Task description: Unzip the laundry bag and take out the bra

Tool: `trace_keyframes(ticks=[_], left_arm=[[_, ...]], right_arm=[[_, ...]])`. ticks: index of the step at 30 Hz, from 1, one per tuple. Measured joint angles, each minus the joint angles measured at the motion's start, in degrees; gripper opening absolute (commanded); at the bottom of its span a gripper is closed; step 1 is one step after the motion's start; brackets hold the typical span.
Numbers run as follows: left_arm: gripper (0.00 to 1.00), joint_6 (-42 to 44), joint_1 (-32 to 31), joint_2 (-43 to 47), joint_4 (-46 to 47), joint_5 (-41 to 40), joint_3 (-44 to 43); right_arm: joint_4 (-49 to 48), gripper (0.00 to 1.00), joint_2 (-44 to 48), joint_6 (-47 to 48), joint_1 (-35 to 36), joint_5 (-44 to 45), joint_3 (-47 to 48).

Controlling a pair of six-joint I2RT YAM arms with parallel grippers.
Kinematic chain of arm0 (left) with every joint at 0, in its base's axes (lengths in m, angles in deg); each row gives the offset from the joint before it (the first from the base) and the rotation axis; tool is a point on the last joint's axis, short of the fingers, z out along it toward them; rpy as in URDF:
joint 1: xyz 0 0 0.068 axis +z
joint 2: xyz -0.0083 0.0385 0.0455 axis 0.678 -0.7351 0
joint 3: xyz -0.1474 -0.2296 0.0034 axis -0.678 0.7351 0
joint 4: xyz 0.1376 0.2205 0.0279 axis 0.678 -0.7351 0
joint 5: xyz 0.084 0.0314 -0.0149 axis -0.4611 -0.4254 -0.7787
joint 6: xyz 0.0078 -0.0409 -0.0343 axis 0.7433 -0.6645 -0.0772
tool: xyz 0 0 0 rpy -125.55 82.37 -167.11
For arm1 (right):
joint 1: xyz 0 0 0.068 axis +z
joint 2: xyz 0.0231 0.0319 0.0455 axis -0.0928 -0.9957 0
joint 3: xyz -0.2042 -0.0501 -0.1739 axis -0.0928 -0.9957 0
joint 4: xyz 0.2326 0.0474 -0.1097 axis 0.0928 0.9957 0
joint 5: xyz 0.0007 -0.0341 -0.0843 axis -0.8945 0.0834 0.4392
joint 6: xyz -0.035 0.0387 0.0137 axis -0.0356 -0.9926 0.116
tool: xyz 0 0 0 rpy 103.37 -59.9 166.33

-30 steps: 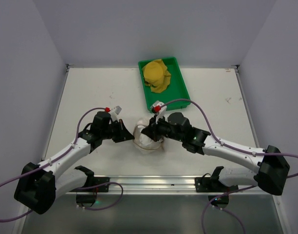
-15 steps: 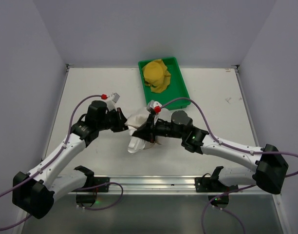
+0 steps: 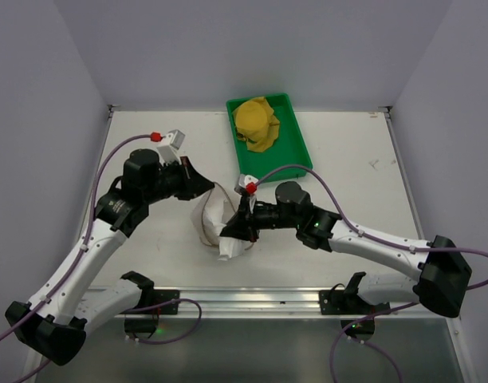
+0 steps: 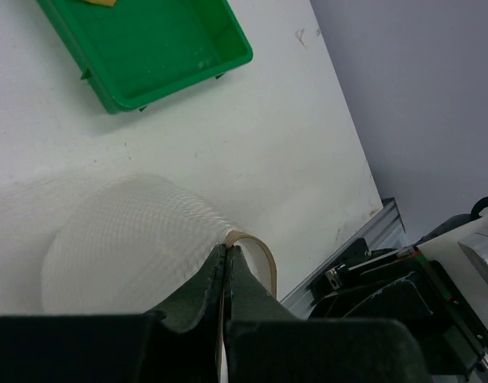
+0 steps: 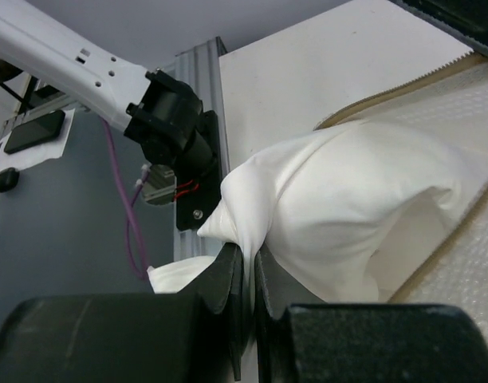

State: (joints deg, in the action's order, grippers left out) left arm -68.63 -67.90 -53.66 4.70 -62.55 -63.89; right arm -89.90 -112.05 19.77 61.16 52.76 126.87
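The white mesh laundry bag (image 3: 206, 212) hangs open at the table's middle. My left gripper (image 3: 206, 188) is shut on its tan-edged rim (image 4: 256, 243) and holds it off the table; the mesh body (image 4: 124, 235) shows at the lower left of the left wrist view. My right gripper (image 3: 231, 230) is shut on the white bra (image 3: 233, 244), a soft fold of fabric (image 5: 340, 199) pinched between its jaws. The bra lies partly outside the bag's zipper edge (image 5: 403, 89), with the mesh (image 5: 467, 112) behind it.
A green tray (image 3: 301, 142) holding a yellow cloth (image 3: 256, 124) stands at the back centre, just behind the right arm. It also shows in the left wrist view (image 4: 148, 48). A metal rail (image 3: 252, 299) runs along the near edge.
My left gripper has risen and moved back-left, lifting the bag's rim. My right gripper has moved left and toward the near edge, drawing the white bra out of the bag.
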Motion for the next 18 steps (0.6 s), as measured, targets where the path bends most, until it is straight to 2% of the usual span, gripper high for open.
trace_keyframes(ticks=[4, 12, 18], left_arm=[[0.00, -0.02, 0.00, -0.98, -0.22, 0.33, 1.03], [0.00, -0.24, 0.00, -2.36, 0.68, 0.66, 11.43], [0.00, -1.31, 0.00, -2.45, 2.43, 1.40, 17.40]], right_arm=[[0.59, 0.00, 1.40, 0.22, 0.00, -1.42, -0.37], [2.91, 0.00, 8.50, 0.20, 0.00, -1.14, 3.34], [3.06, 0.00, 14.34, 0.11, 0.02, 5.22, 8.55]])
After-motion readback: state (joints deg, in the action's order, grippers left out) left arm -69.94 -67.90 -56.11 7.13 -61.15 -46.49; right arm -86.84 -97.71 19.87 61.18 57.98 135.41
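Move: The right hand already pinches the white garment; the laundry bag it is drawn from has its middle about 7 cm ahead of this hand, 1 cm to its left and 8 cm below. The green basket lies roughly 45 cm ahead, 13 cm right and 20 cm below, the yellow cloth in it about 50 cm ahead and 9 cm right. The left hand holds the bag's rim; from it the white garment is some 10 cm back, 5 cm right and 8 cm below. Up, gathering speed and drifting a little to the right late on, the right hand draws the pinched white garment away from the laundry bag by about 15 cm, its fingertips tilting upward. Meanwhile the left hand sinks some 13 cm and slightly back, tipping its fingers farther down while keeping its pinch on the zipper rim, so the bag is pulled down against the lift. ##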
